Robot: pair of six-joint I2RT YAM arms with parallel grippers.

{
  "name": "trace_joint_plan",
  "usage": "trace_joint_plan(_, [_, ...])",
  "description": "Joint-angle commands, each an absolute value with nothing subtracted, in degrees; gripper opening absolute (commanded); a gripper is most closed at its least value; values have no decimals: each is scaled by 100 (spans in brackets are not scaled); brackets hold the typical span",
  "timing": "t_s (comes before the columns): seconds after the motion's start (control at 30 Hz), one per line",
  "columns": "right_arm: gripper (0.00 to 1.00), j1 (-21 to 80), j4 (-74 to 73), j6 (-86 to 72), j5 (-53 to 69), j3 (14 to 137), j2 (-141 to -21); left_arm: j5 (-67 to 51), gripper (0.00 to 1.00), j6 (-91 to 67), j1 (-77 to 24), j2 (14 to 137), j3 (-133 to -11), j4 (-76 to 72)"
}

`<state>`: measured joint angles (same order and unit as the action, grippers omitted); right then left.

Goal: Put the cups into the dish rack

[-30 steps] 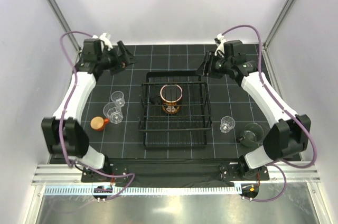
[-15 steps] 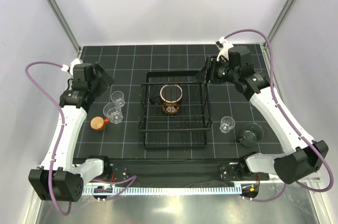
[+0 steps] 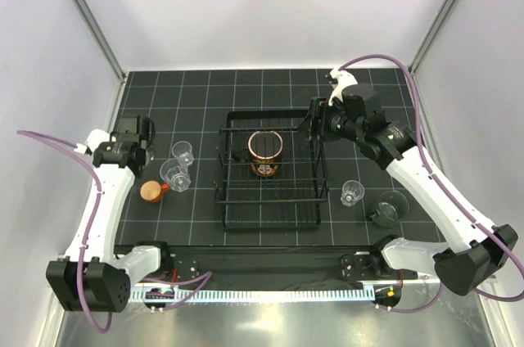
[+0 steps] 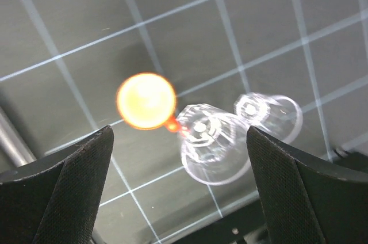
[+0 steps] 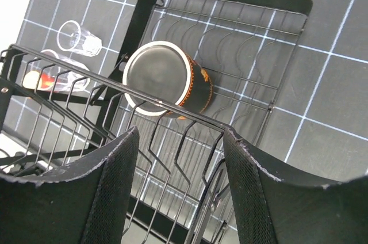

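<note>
The black wire dish rack [image 3: 270, 214] stands mid-table with the large dark mug [image 3: 265, 153], cream at the rim, in its far half. Left of the rack are two clear cups [image 3: 182, 151] [image 3: 174, 173] and the small orange cup [image 3: 151, 191]. Right of it stand another clear cup [image 3: 352, 192] and the grey-green cup [image 3: 390, 206]. My left gripper [image 3: 137, 137] hangs open above the mat just left of those cups; its wrist view shows the orange cup [image 4: 146, 100] and a clear cup [image 4: 210, 143] below the gripper [image 4: 184, 198]. My right gripper [image 3: 314, 123] is open and empty over the rack's far right corner, looking down at the mug [image 5: 167, 80].
The black gridded mat [image 3: 205, 85] ends at white walls on three sides, with slanted frame posts [image 3: 86, 15] at the back corners. The rack's top wire rim [image 5: 190, 118] crosses the right wrist view just beyond the right gripper [image 5: 181, 189].
My left arm has swung from the far left corner back toward the near left, beside the cups. The right gripper has shifted toward the rack's far right corner and stayed about as open as before.
</note>
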<state>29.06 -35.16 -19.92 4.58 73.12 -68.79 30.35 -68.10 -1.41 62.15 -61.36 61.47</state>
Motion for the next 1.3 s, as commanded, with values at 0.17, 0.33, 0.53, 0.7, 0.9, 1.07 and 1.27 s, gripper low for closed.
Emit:
trace_joint_plan(0.17, [63, 3146, -3806, -2074, -676, 7260, -6645, 3437, 93, -8332, -53, 6565, -6188, 6961])
trace_joint_plan(0.33, [63, 3146, -3911, -2022, -1028, 7365, -6574, 3138, 87, -8516, 209, 6653, -5951, 6645])
trace_joint_plan(0.53, [64, 3147, -3955, -1925, -1362, 7427, -6504, 2655, 85, -8833, 562, 6820, -5731, 6399])
trace_joint_plan(0.7, [64, 3155, -4025, -1916, -1617, 7488, -6530, 2032, 80, -8842, 966, 6987, -5222, 5802])
trace_joint_plan(0.9, [65, 3146, -4061, -1899, -1687, 7532, -6565, 1854, 75, -8929, 1116, 7303, -5063, 5537])
trace_joint_plan(1.07, [65, 3146, -4069, -1890, -1723, 7567, -6583, 1583, 73, -9070, 1230, 7725, -5019, 5380])
trace_joint_plan(1.27, [65, 3138, -4052, -1854, -1837, 7567, -6601, 1547, 70, -9132, 1222, 7963, -5089, 5353])
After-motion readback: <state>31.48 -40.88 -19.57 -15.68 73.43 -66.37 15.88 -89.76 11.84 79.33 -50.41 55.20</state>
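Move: The small orange cup stands nearly right under the open left hand, about 15 cm down, 1 cm back and 2 cm to its left. The large clear glass is about 4 cm ahead and 5 cm right of that hand, the small clear glass some 10 cm ahead and 7 cm right. From the right hand, the orange cup lies about 49 cm left, 6 cm back and 25 cm down; the skull mug in the rack is roughly 15 cm left, 2 cm ahead and 22 cm down. The left hand sinks about 12 cm over the orange cup, easing back a centimetre or two early on, while it turns some 30 degrees counter-clockwise and swings its fingers from a forward-left slant to nearly straight down; the fingers narrow by about a quarter and end on either side of the cup's rim, without a visible squeeze. The empty right hand stays at its height and draws some 5 cm to the right, away from the mug and off the rack's right side, turning about 15 degrees clockwise with its fingers still apart. ##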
